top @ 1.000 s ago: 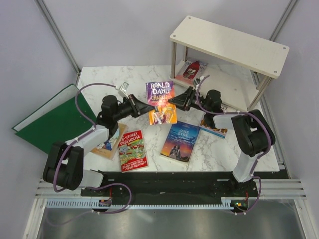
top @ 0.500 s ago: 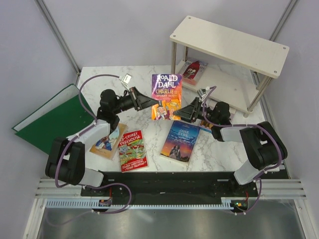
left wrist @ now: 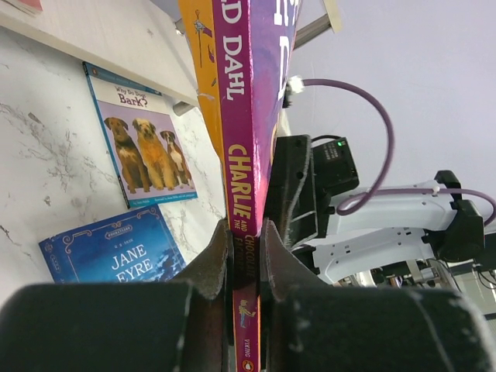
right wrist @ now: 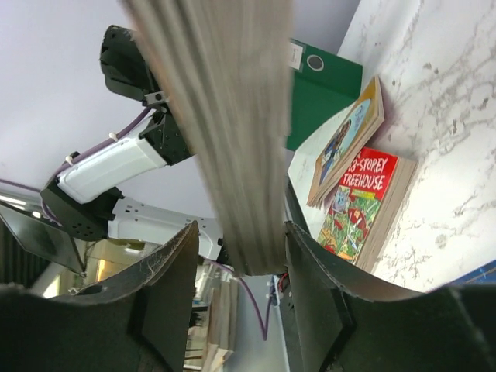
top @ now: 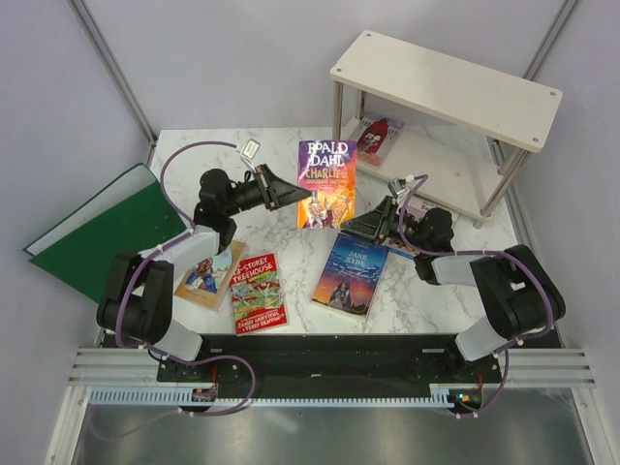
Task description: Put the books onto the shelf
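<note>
The purple-yellow Roald Dahl book stands upright in the air above the table's middle. My left gripper is shut on its spine, the jaws pressed on both covers. My right gripper is open around the book's lower page edge, with a gap on one side. The shelf stands at the back right, a red-cover book lying on its lower board. On the table lie the dark blue Jane Eyre, the Treehouse book, a tan book and a dogs-cover book.
A large green folder leans off the table's left edge. The dogs-cover book lies just in front of the shelf, largely under my right arm in the top view. The shelf's silver legs stand close behind the held book.
The left gripper has carried the Roald Dahl book back and to the right, toward the shelf, and stood it more upright. The right gripper has let go of its side edge and moved toward the table's front.
</note>
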Controlling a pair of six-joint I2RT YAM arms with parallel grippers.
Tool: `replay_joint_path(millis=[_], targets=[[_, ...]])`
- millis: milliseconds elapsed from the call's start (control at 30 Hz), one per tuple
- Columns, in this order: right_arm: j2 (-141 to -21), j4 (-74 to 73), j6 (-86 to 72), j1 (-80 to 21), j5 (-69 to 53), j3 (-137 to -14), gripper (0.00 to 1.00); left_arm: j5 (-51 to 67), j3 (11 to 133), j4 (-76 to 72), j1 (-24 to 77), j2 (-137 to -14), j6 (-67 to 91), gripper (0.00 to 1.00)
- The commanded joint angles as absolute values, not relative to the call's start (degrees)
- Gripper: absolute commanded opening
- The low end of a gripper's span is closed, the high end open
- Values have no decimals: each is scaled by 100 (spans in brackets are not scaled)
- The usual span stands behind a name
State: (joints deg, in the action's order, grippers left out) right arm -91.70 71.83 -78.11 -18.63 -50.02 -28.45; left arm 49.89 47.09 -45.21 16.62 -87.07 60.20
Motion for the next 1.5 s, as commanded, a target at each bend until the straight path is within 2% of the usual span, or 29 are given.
replay_joint_path(millis=[0, 233, 433, 533, 633, 733, 767, 800, 900, 1000, 1133, 1233, 1467], targets=[[-8561, 6673, -6901, -1898, -4843, -3076, 56, 5115, 4992, -5062, 1652, -8684, 6214, 2], [-8499, 6494, -6864, -1898, -4834, -3208, 55, 5063, 4825, -5396, 1652, -8798, 6434, 2], [-8508, 6426, -6821, -1899, -4843, -3217, 19, 5133, 4834, -5563, 1679, -8912, 6574, 2], [-8438, 6250, -6750, -1898, -4808, -3252, 6, 5185, 4738, -5660, 1705, -8938, 6618, 2], [-8271, 5907, -6610, -1898, -4816, -3400, 2, 5229, 4553, -5652, 1705, -8868, 6557, 2], [-7867, 4583, -5909, -1907, -4712, -3778, 0, 5230, 4421, -4881, 1696, -8693, 6058, 14], [-7718, 4118, -5367, -1899, -4650, -3910, 0, 5169, 4403, -4582, 1696, -8614, 5856, 25], [-7464, 3052, -5005, -1898, -4571, -4259, 0, 5081, 4342, -4196, 1688, -8370, 5384, 29], [-7112, 1141, -3986, -1890, -3896, -4998, 0, 4335, 4245, -2868, 1644, -7912, 4574, 38], [-6996, 574, -3718, -1846, -3718, -5438, 0, 3588, 4149, -2050, 1609, -7244, 4185, 45], [-6996, 256, -3586, -1828, -3657, -5923, 0, 2709, 4105, -1144, 1600, -6453, 3877, 60], [-7049, -165, -3315, -1828, -3472, -6397, 0, 2514, 3999, -730, 1600, -5986, 3736, 65], [-7557, -808, -3050, -1530, -3287, -7698, 0, 2742, 3595, -615, 1608, -5748, 3762, 66]])
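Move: The left hand still holds the Charlie book by its spine; the book's middle is about 5 cm to its right and 2 cm ahead, level with it. From the open right hand that middle lies some 7 cm ahead, 5 cm left and 6 cm above. From the right hand, the red book on the shelf is roughly 32 cm ahead, 10 cm right and 15 cm below; Jane Eyre is 3 cm back, 2 cm right and 19 cm below. Right pinches the Charlie book, left lets go leftwards, then right raises it some 13 cm and forward towards shelf. ##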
